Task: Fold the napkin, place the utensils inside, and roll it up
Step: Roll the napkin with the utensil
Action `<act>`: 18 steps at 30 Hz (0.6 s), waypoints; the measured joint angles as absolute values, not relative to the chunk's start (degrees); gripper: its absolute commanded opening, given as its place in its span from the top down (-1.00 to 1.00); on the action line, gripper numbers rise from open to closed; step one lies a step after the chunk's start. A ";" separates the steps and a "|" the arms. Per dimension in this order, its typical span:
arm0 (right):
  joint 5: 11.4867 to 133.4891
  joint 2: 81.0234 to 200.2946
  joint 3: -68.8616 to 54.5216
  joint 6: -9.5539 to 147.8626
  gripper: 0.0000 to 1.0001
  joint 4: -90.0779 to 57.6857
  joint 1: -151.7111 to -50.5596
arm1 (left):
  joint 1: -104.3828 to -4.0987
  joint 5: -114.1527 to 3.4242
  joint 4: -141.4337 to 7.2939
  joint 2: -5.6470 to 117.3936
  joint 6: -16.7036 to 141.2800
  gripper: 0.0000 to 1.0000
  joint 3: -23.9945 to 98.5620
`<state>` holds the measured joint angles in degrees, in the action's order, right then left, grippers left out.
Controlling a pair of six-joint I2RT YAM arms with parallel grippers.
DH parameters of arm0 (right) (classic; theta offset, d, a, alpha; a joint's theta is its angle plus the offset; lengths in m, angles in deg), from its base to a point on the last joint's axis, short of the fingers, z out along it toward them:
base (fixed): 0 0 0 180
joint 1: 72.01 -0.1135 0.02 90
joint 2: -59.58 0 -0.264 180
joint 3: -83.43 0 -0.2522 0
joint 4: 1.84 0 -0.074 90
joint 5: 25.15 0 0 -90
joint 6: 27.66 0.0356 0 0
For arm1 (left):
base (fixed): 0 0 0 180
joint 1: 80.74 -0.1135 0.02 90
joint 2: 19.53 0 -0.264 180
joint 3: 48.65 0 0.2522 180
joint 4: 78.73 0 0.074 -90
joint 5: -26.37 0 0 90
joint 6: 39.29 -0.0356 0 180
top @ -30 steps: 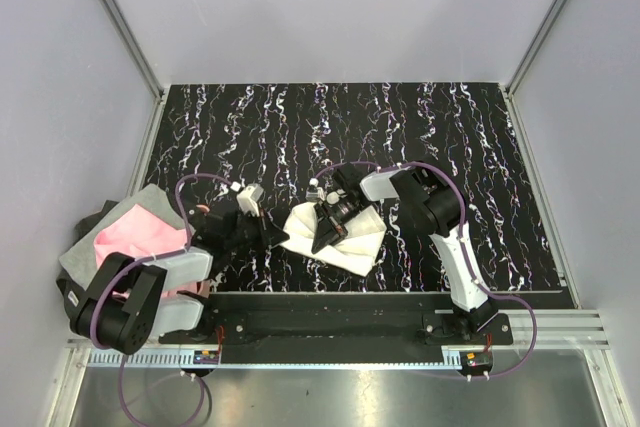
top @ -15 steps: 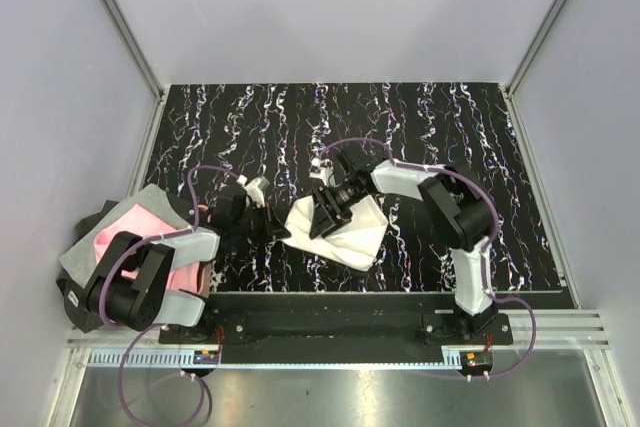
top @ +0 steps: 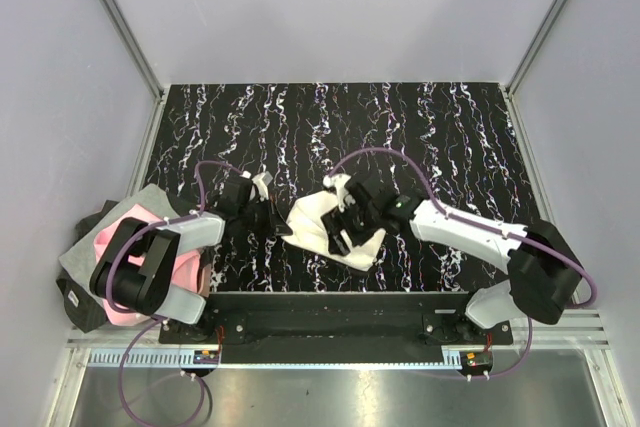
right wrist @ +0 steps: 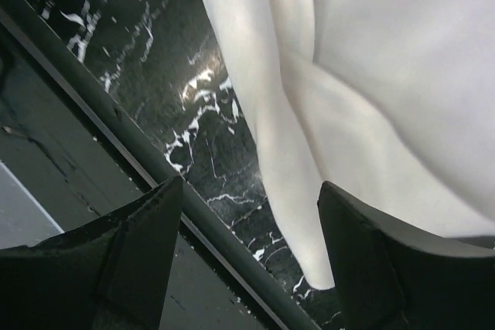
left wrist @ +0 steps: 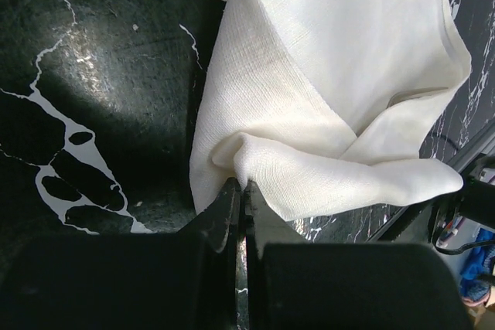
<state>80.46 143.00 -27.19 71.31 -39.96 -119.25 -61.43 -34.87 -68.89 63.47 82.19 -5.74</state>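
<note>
The cream napkin point(top: 322, 222) lies crumpled and partly folded on the black marbled table point(top: 400, 127), near the front edge. My left gripper point(top: 282, 230) is at its left corner. In the left wrist view the left gripper point(left wrist: 241, 188) is shut on a pinched fold of the napkin point(left wrist: 332, 67). My right gripper point(top: 345, 230) hovers low over the middle of the cloth. Its jaws stand wide apart in the right wrist view, where the right gripper point(right wrist: 249, 191) holds nothing and the napkin point(right wrist: 371, 75) hangs in loose folds. The utensils are out of view.
A pink and grey cloth point(top: 125, 237) lies at the table's left edge beside the left arm's base. The black rail point(top: 330, 305) runs along the near edge, close under the napkin, and shows as the rail point(right wrist: 124, 125) too. Grey walls enclose the table.
The right gripper has opened and let go of the napkin, its arm stretching low to the left. The left gripper has stayed shut at the napkin's left corner.
</note>
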 measured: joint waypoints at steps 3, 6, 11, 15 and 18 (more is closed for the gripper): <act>75.63 141.99 -29.68 73.48 -0.57 -41.16 -123.34 | -61.41 -34.87 -67.49 63.93 82.35 1.00 -5.00; 71.70 141.92 -31.65 75.86 -0.55 -42.26 -125.63 | -61.41 -34.87 -66.40 64.21 82.48 1.00 -4.36; 68.27 141.92 -33.35 78.55 -0.47 -42.98 -126.33 | -61.41 -34.87 -65.22 64.37 82.54 1.00 -3.71; 67.15 142.14 -33.66 79.25 -0.15 -43.02 -126.38 | -61.41 -34.87 -63.93 64.58 82.52 1.00 -3.09; 67.02 143.54 -33.66 79.68 -0.04 -43.04 -126.40 | -61.41 -34.87 -63.36 64.61 82.52 1.00 -2.83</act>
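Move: The right hand, open, goes for the right end of the napkin's near folded edge, about 4 cm back, 4 cm to its right and 8 cm below. The napkin's left end, under the left gripper, lies some 14 cm left and 4 cm ahead of the right hand; the table's near edge is about 10 cm straight back. From the left hand, that right end is roughly 19 cm to the right and 8 cm back, barely lower. Down about 5 cm, back and to the right some 3 cm each, the right hand sinks towards the right end of the napkin's near fold, its backward part over early. The fingers tip about 10 degrees steeper and start closing, one on each side of the folded end, still well apart. The left gripper stays shut on the left end, scarcely moving. ##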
